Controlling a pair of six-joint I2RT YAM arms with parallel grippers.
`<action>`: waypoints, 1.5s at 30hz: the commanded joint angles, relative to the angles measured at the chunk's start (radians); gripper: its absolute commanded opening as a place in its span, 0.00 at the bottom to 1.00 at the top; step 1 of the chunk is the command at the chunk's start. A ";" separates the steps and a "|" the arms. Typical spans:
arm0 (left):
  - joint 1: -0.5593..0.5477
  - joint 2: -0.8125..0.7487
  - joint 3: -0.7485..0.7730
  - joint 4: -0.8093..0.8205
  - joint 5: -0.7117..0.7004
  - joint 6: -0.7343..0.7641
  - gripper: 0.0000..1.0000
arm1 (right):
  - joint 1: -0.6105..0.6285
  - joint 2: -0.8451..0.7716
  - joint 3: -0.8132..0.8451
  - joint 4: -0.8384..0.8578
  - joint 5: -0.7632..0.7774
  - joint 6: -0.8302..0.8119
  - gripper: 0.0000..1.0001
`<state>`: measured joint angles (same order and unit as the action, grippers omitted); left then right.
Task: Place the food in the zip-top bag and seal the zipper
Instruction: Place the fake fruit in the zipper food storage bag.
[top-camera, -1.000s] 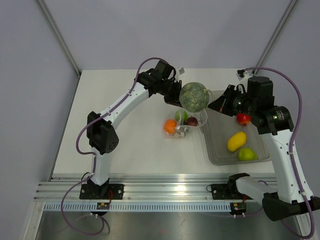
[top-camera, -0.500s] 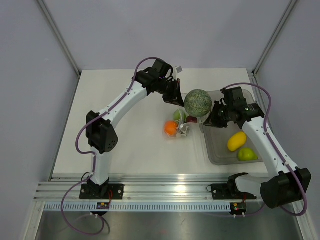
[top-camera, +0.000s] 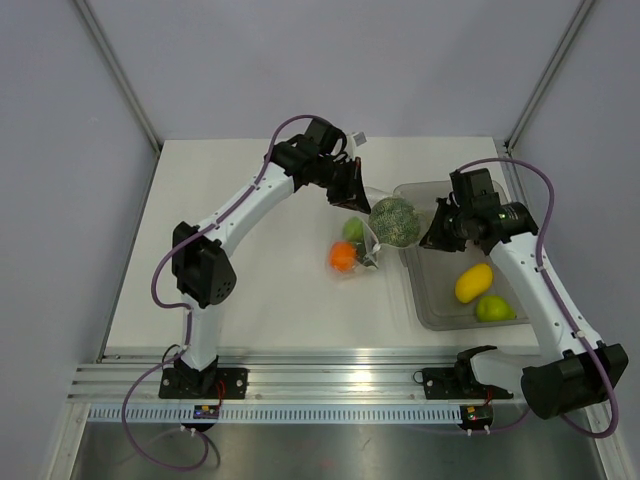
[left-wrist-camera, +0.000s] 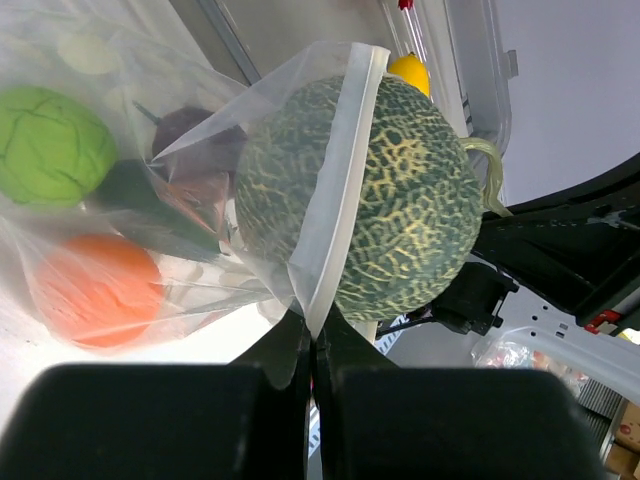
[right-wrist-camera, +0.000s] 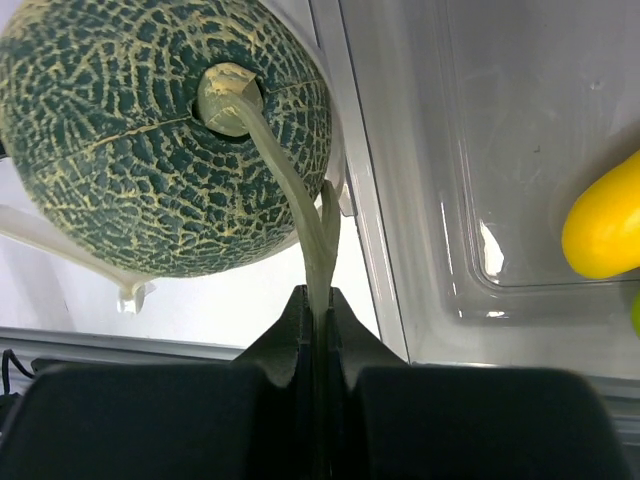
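The netted green melon (top-camera: 394, 220) (left-wrist-camera: 410, 200) hangs by its pale stem (right-wrist-camera: 290, 190) from my right gripper (top-camera: 432, 232) (right-wrist-camera: 320, 295), which is shut on that stem. The melon (right-wrist-camera: 165, 140) sits at the mouth of the zip-top bag (top-camera: 362, 250) (left-wrist-camera: 150, 240), partly behind the film. My left gripper (top-camera: 352, 192) (left-wrist-camera: 315, 335) is shut on the bag's rim, and the zipper (left-wrist-camera: 338, 190) runs up across the melon. Inside the bag lie an orange (top-camera: 341, 256) (left-wrist-camera: 95, 290), a green round (top-camera: 353, 228) (left-wrist-camera: 50, 145) and a dark red plum (left-wrist-camera: 190, 130).
A grey translucent tub (top-camera: 440, 310) (right-wrist-camera: 480, 150) stands right of the bag, holding a yellow fruit (top-camera: 473, 282) (right-wrist-camera: 605, 220) and a green fruit (top-camera: 491, 308). The table's near rail runs along the bottom of the top view.
My right gripper has brought the melon down from high above the table to the bag's mouth. The left gripper has kept hold of the rim, barely moving.
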<state>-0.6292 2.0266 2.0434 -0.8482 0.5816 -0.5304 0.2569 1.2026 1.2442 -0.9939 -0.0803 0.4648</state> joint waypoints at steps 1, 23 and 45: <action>0.003 -0.058 0.021 0.055 0.057 -0.010 0.00 | 0.010 -0.017 0.073 -0.029 0.030 -0.026 0.00; -0.072 -0.020 0.159 -0.141 -0.109 0.110 0.00 | 0.228 0.230 0.302 -0.039 0.028 -0.011 0.00; -0.027 -0.131 0.015 -0.011 0.050 0.063 0.00 | 0.229 0.107 0.353 -0.046 0.122 0.012 0.99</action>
<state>-0.6640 1.9892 2.0705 -0.9386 0.5785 -0.4538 0.4789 1.3708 1.5246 -1.0233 -0.0006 0.4683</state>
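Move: The right gripper holds the melon by its stem; the melon's middle and the open bag mouth around it lie about 8 cm left, 4 cm ahead and 5 cm below. Inside the bag, the orange is some 18 cm left and 3 cm ahead, the cabbage about 17 cm left and 8 cm ahead; the yellow fruit is 12 cm right and 2 cm back, all three about 15 cm below. From the left gripper the bag mouth is 7 cm right, 3 cm back and 4 cm below. Lift the right gripper about 5 cm, swing it left over the bag mouth, some 8 cm in all with a little forward and a slight counter-clockwise turn, then lower the melon about 6 cm. Open the fingers wide to let go of the stem and start rising. Keep the left fingers shut on the bag's rim, easing that hand slightly back and up. ##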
